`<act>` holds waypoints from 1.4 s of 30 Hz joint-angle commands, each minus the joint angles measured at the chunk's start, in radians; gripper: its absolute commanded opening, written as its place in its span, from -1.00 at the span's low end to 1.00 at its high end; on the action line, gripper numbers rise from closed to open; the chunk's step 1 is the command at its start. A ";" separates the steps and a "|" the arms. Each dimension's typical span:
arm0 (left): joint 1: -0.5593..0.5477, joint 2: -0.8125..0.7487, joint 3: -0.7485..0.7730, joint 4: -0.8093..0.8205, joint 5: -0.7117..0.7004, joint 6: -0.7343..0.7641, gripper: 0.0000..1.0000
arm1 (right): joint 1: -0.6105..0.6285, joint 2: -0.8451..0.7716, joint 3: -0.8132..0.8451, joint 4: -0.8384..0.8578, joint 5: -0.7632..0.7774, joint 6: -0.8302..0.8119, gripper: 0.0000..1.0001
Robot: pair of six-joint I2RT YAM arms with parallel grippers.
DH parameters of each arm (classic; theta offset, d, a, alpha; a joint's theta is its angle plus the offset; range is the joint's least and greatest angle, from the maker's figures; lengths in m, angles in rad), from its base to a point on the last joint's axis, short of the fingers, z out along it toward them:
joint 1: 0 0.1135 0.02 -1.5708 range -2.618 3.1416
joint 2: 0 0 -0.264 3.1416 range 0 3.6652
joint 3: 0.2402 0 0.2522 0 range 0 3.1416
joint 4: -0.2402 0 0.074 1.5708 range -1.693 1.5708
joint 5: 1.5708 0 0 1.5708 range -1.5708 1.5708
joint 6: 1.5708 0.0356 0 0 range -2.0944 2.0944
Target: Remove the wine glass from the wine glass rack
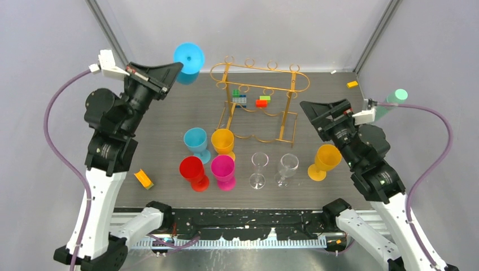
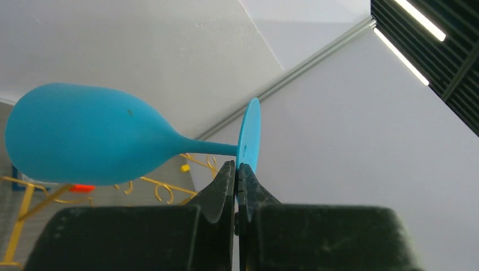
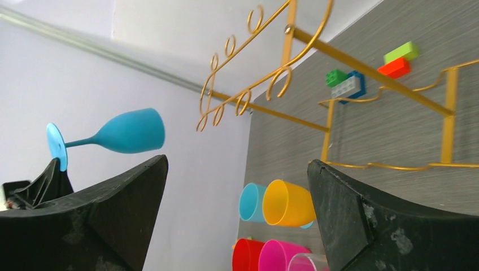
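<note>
A blue wine glass (image 1: pixel 188 61) (image 2: pixel 85 135) (image 3: pixel 127 132) hangs in the air upside down, left of the gold wire wine glass rack (image 1: pixel 260 68) (image 2: pixel 21 217) (image 3: pixel 367 69). My left gripper (image 1: pixel 179 66) (image 2: pixel 237 166) is shut on the rim of its round foot. The bowl points down, clear of the wire. I see no glass hanging on the rack. My right gripper (image 1: pixel 316 110) (image 3: pixel 237 169) stands wide open and empty, just right of the rack, its fingers facing left.
In front of the rack stand a blue (image 1: pixel 196 141), an orange (image 1: pixel 222 141), a red (image 1: pixel 193 172), a pink (image 1: pixel 223 171) and two clear glasses (image 1: pixel 258 169). Another orange glass (image 1: pixel 325 161) stands by the right arm. Toy bricks (image 1: pixel 240 97) lie under the rack, an orange block (image 1: pixel 144 178) front left.
</note>
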 commanded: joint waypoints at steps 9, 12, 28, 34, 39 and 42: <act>0.002 -0.177 -0.372 0.248 0.270 -0.582 -1.00 | 0.013 0.205 -0.199 0.753 -0.443 0.283 0.99; 0.002 -0.210 -0.412 0.283 0.288 -0.659 -1.00 | 0.040 0.244 -0.219 0.823 -0.462 0.310 0.99; -0.001 -0.335 -0.438 0.276 0.322 -0.835 -1.00 | 0.236 0.418 -0.179 1.007 -0.414 0.292 0.99; -0.001 -0.351 -0.424 0.273 0.325 -0.866 -1.00 | 0.309 0.477 -0.199 1.382 -0.452 0.332 0.93; -0.001 -0.362 -0.416 0.262 0.318 -0.871 -1.00 | 0.325 0.491 -0.184 1.524 -0.479 0.374 0.91; -0.001 -0.369 -0.423 0.257 0.312 -0.874 -1.00 | 0.332 0.496 -0.172 1.529 -0.491 0.384 0.87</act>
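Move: The held blue glass hangs from the left fingers by its foot, its middle about 3 cm ahead, 2 cm right and 9 cm below that hand. The open right gripper it goes to is roughly 35 cm right, 5 cm back and 14 cm lower. From the right hand the glass is about 33 cm left, 8 cm ahead, 5 cm up; the rack's middle is 17 cm left, 18 cm ahead, 20 cm down, and the yellow glass 4 cm back, 5 cm right, 29 cm down. Still pinching the blue glass by its foot, the left hand draws back about 10 cm, dipping first and partly rising again, and rolls left side down while turning clockwise, so the bowl swings towards the right hand. The right hand sweeps some 19 cm left to the bowl, then rises and eases back, turning counter-clockwise and tipping up, fingers still wide; contact there can't be made out. ##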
